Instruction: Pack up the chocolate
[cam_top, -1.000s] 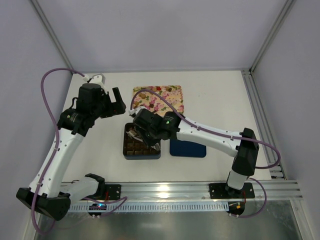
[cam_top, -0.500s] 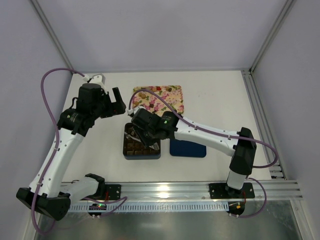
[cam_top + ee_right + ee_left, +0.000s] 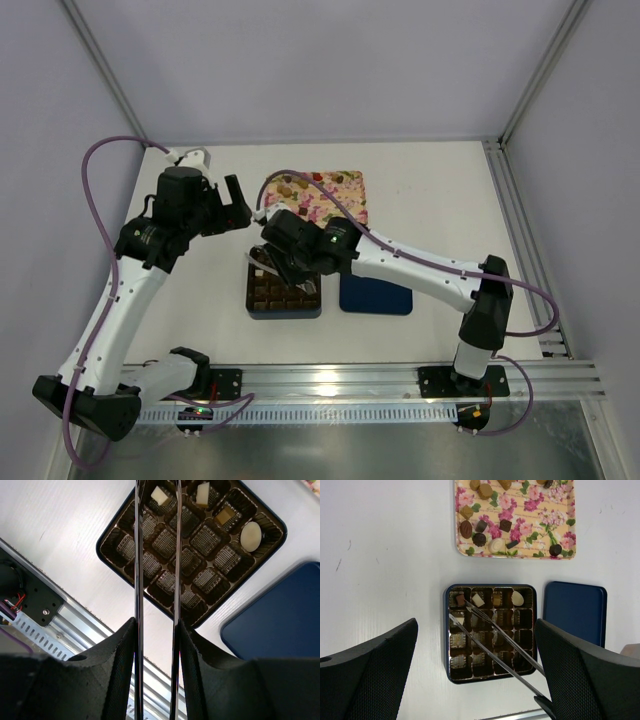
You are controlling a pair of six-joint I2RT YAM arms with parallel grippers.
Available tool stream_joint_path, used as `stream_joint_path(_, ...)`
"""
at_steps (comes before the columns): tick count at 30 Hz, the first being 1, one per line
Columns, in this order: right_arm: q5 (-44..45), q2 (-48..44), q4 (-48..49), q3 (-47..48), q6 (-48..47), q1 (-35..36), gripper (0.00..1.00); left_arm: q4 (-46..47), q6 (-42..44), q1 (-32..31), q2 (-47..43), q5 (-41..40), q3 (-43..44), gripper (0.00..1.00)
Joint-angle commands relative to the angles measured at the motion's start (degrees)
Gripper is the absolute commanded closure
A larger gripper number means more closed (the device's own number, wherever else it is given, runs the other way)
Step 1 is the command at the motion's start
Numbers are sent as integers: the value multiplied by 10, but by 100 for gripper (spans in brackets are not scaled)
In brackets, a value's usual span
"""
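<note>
Chocolate pieces (image 3: pixel 480 527), brown, dark and cream, lie loose on a floral tray (image 3: pixel 335 205). The dark box (image 3: pixel 284 312) with a grid of cells holds a brown piece (image 3: pixel 460 600), a white square (image 3: pixel 478 599) and a white oval (image 3: pixel 518 598); the right wrist view shows pieces (image 3: pixel 160 495) in its far row. My right gripper (image 3: pixel 156 625) is shut on metal tweezers (image 3: pixel 139 555), whose arms stand apart over the box (image 3: pixel 107 537) with nothing between their tips (image 3: pixel 451 615). My left gripper (image 3: pixel 476 625) hangs wide open high up, left of and behind the box.
A flat navy lid (image 3: pixel 375 297) lies on the table right of the box, also in view at the right wrist camera's lower right (image 3: pixel 280 615). The metal rail (image 3: pixel 50 625) runs along the near table edge. Frame posts stand at the back corners.
The right arm has shifted a little away over the box, and the tweezers' arms have spread slightly. The left arm has not moved.
</note>
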Motion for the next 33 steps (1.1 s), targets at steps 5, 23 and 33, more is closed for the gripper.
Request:
stream_joint_path(5,38,-49,-17,44,-18,-47,59,6,6,1,-7,-6,13,3)
stream_joint_path(23,2,74,-14,133,-82,-235,58,8,4,1,3,-3,17,3)
stream_joint_path(33,-17,147,-14,165,-91,-240,55,3,10,2,6,-6,17,3)
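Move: The right hand, holding the empty tongs, goes for the dark square chocolate on the flowered tray, some 30 cm straight ahead and about 16 cm below. The dark stick lies some 4 cm nearer than that chocolate and 1 cm to its right, the white swirl 4 cm nearer and 2 cm to its left. The box's middle is 10 cm ahead of the right hand and 6 cm left. From the left hand the chocolate lies about 20 cm ahead, 14 cm right and 25 cm below. The right hand lifts the empty tongs some 3 cm up from over the box's far left corner and swings them forward about 18 cm and right about 8 cm to the flowered tray, the wrist turning nearly 20 degrees clockwise on the way. Once most of the reach is done it sinks some 7 cm, bringing the slightly open tips down about the dark square chocolate, without closing on it; whether they touch it can't be seen. ##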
